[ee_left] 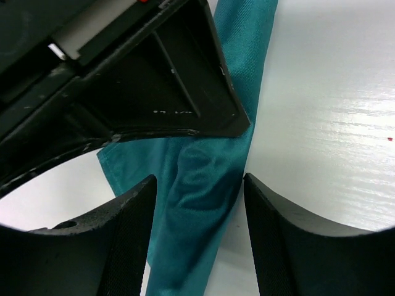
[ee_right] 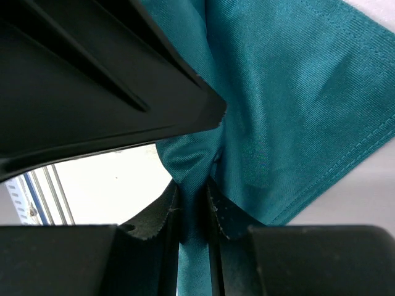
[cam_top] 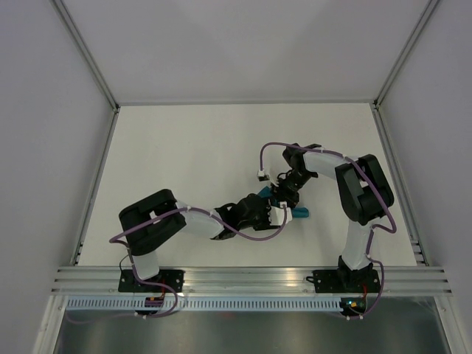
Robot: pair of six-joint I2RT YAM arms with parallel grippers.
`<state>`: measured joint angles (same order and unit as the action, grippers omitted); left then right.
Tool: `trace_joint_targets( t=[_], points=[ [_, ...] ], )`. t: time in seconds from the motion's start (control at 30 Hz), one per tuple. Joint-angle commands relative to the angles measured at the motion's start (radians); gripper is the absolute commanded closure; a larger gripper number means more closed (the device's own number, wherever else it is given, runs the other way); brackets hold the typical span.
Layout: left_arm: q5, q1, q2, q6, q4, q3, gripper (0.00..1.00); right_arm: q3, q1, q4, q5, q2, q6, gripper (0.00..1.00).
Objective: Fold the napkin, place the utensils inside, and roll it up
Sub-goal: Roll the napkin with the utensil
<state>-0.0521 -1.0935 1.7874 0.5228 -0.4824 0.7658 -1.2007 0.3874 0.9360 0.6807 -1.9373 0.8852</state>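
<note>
The teal napkin (cam_top: 299, 214) lies bunched into a narrow strip at mid-table, mostly hidden under both grippers. My right gripper (cam_top: 285, 198) is shut on a pinched fold of the napkin (ee_right: 290, 92), with cloth squeezed between its pads (ee_right: 192, 188). My left gripper (cam_top: 267, 214) is open and straddles the cloth strip (ee_left: 247, 55); the strip runs between its fingertips (ee_left: 199, 179) and touches neither pad. The other arm's black finger (ee_left: 179, 86) crosses the top of the left wrist view. No utensils are in view.
The white table (cam_top: 206, 147) is walled on the left, back and right. An aluminium rail (cam_top: 251, 276) runs along the near edge by the arm bases. Purple cables (cam_top: 269, 147) loop off both arms.
</note>
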Motion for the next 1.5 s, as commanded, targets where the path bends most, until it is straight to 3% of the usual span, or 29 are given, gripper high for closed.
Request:
trace_joint_targets(
  t=[0.0, 0.17, 0.37, 0.4, 0.5, 0.63, 0.7, 0.9, 1.47],
  points=[
    [-0.014, -0.005, 0.044, 0.060, -0.050, 0.038, 0.36, 0.029, 0.008, -0.078, -0.095, -0.077, 0.029, 0.85],
    [0.000, -0.003, 0.066, 0.026, -0.035, 0.029, 0.40, 0.029, 0.008, -0.074, -0.093, -0.078, 0.034, 0.85],
    [0.043, 0.000, 0.082, -0.035, 0.028, 0.030, 0.64, 0.024, 0.008, -0.071, -0.090, -0.081, 0.032, 0.85],
    [0.047, 0.001, 0.086, -0.044, 0.033, 0.029, 0.74, 0.024, 0.008, -0.071, -0.090, -0.078, 0.032, 0.84],
    [0.047, 0.003, 0.096, -0.082, 0.056, 0.029, 0.89, 0.024, 0.008, -0.071, -0.087, -0.074, 0.032, 0.81],
    [0.106, 0.010, 0.101, -0.136, 0.082, 0.030, 0.98, 0.024, 0.008, -0.072, -0.078, -0.065, 0.026, 0.70],
    [0.130, 0.017, 0.101, -0.174, 0.094, 0.030, 0.98, 0.024, 0.008, -0.077, -0.076, -0.052, 0.021, 0.61],
    [0.211, 0.040, 0.121, -0.248, 0.146, 0.053, 0.98, 0.021, 0.004, -0.088, -0.058, 0.010, -0.025, 0.49],
    [0.527, 0.144, 0.174, -0.357, 0.352, 0.139, 0.98, 0.098, -0.140, -0.236, 0.022, 0.299, -0.134, 0.43]
  ],
)
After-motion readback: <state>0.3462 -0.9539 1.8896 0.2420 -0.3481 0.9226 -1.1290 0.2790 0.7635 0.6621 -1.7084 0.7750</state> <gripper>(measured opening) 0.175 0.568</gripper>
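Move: The rolled napkin already runs between the left hand's open fingers; the stretch they will shut on is level ahead, about 1 cm to the right and 2 cm below. The loose flap lies roughly 4 cm ahead of the left hand and 1 cm to its left, and the roll's right end about 11 cm to its right and 1 cm back. The right hand already grips the roll, which sits right at its finger pads, with that right end about 3 cm to its right and 1 cm nearer the base. While the right hand stays clamped on the roll, the left hand settles about 1.5 cm down over it, closes its fingers to pinch it, then keeps that pinch and tips its wrist forward and down by some 25 degrees, turning the roll towards the loose flap as it drifts a little to the right. Once the left grip is made, the right hand opens and lets go, then lifts off up and forward, about 5 cm each way and slightly to the right, its fingers staying open as its wrist starts to tilt back. ##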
